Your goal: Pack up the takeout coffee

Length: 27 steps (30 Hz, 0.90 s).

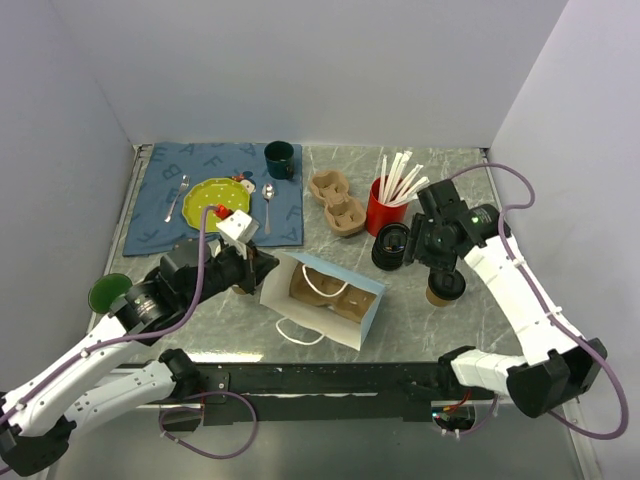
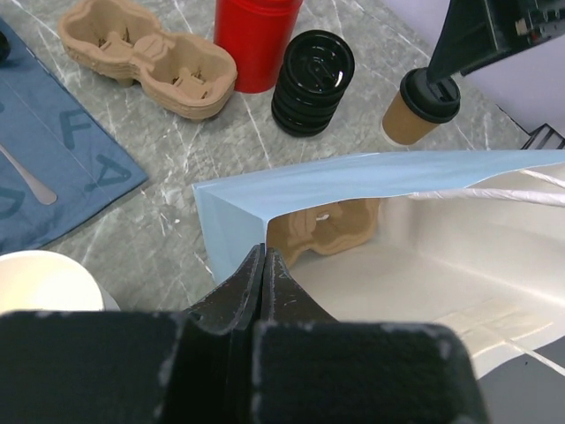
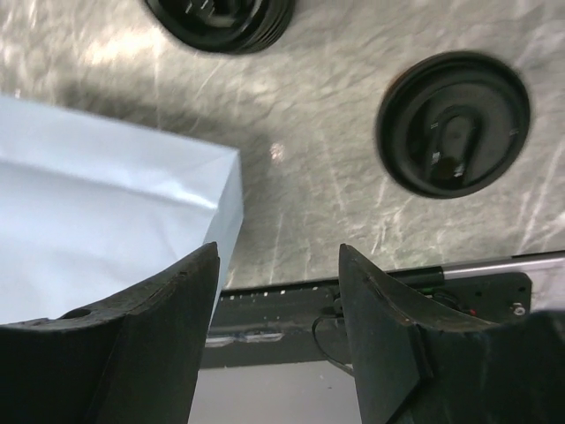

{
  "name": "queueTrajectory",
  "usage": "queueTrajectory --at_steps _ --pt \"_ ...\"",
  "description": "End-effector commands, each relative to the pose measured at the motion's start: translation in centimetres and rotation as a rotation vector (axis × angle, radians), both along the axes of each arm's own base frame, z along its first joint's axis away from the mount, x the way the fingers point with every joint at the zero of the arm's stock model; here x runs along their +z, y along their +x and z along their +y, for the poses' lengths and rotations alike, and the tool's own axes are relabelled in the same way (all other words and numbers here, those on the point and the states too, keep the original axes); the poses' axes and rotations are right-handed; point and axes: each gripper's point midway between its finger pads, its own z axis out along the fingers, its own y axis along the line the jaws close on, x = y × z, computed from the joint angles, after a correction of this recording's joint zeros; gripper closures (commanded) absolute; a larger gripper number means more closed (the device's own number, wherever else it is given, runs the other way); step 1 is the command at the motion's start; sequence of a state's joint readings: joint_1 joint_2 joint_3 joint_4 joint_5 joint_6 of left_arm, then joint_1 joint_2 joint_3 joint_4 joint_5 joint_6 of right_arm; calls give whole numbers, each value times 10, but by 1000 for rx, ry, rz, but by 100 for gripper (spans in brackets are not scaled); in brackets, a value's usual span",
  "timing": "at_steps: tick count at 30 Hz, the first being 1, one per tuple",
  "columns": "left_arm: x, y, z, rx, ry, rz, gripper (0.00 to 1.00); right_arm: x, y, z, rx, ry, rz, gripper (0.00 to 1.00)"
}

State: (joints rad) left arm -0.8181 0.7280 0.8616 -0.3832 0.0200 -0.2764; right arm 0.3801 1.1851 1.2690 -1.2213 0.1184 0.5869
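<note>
The takeout coffee point(image 1: 445, 287), a brown paper cup with a black lid, stands upright on the marble to the right of the bag. In the right wrist view its lid point(image 3: 453, 124) lies beyond and to the right of the jaws. My right gripper point(image 1: 440, 262) hovers just above it, open point(image 3: 278, 256), with nothing between its fingers. The light blue paper bag point(image 1: 325, 298) stands upright, mouth up. A brown cup carrier point(image 2: 331, 225) sits inside it. My left gripper point(image 2: 263, 252) is shut on the bag's rim point(image 1: 262, 268).
A stack of black lids point(image 1: 390, 245) stands left of the coffee, a red cup of straws point(image 1: 383, 205) behind it, spare carriers point(image 1: 338, 200) further left. A blue placemat point(image 1: 160, 205) holds a plate, cutlery and a green mug point(image 1: 280, 158). A white-lined cup point(image 2: 44, 281) is by my left gripper.
</note>
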Motion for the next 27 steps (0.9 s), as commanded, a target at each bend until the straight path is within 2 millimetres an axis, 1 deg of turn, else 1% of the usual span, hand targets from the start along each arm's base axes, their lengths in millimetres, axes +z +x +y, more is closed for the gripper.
queueTrajectory --at_steps 1,2,3,6,7,9,10,13,14,16,17,18,20,21,23,24,27 --pt "27 -2 4 16 -45 -23 99 11 17 -31 -128 -64 -5 36" --pt "27 -3 4 20 -51 -10 99 9 19 -36 -140 -68 3 36" --pt "28 -4 5 21 -52 -1 99 6 22 -50 -192 -65 22 36" --pt "31 -6 6 27 -64 20 99 -3 25 -63 -218 -42 65 32" --pt "30 -8 6 24 -57 32 99 -5 26 -74 -248 -49 74 30" --pt "31 -11 6 16 -64 49 99 -10 26 -81 -262 -58 86 27" --pt "32 -14 7 16 -66 63 99 -16 26 -86 -270 -61 99 24" --pt "35 -18 5 6 -87 95 99 -28 23 -90 -260 -79 142 22" --pt "32 -20 5 1 -81 110 99 -30 25 -100 -293 -82 141 22" --pt "33 -21 5 4 -89 126 99 -39 22 -102 -284 -77 158 20" --pt "32 -22 5 4 -85 134 99 -40 24 -104 -287 -73 152 19" --pt "31 -22 6 8 -86 134 99 -43 23 -103 -269 -69 156 13" --pt "32 -22 7 12 -88 126 99 -54 20 -102 -264 -41 176 9" --pt "32 -21 7 14 -92 124 99 -58 23 -103 -258 -34 174 6" --pt "33 -21 6 15 -94 126 99 -67 21 -101 -243 -11 191 4" --pt "33 -21 6 12 -92 129 99 -69 25 -100 -234 -3 175 4" --pt "31 -20 5 18 -85 136 99 -70 27 -100 -195 -8 147 5"
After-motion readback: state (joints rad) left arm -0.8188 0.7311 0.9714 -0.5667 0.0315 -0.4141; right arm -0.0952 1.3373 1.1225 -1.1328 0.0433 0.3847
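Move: The lidded coffee cup stands about 8 cm to the right of the empty right hand, 2 cm back and 14 cm below it. The stack of black lids is roughly 7 cm ahead, 5 cm left and 15 cm below; the paper bag's middle is some 20 cm left, 8 cm back and 8 cm down. From the left hand, which holds the bag's rim, the coffee cup lies about 44 cm right, level ahead and 23 cm lower. Still pinching the bag's rim corner, the left hand draws it back about 2 cm and up 1 cm, tipping down some 10 degrees. The right hand swings about 10 cm right, away from the bag, then sinks 7 cm towards the coffee cup's lid, turning clockwise roughly 15 degrees, tipping its fingers to near vertical and spreading them almost fully. ##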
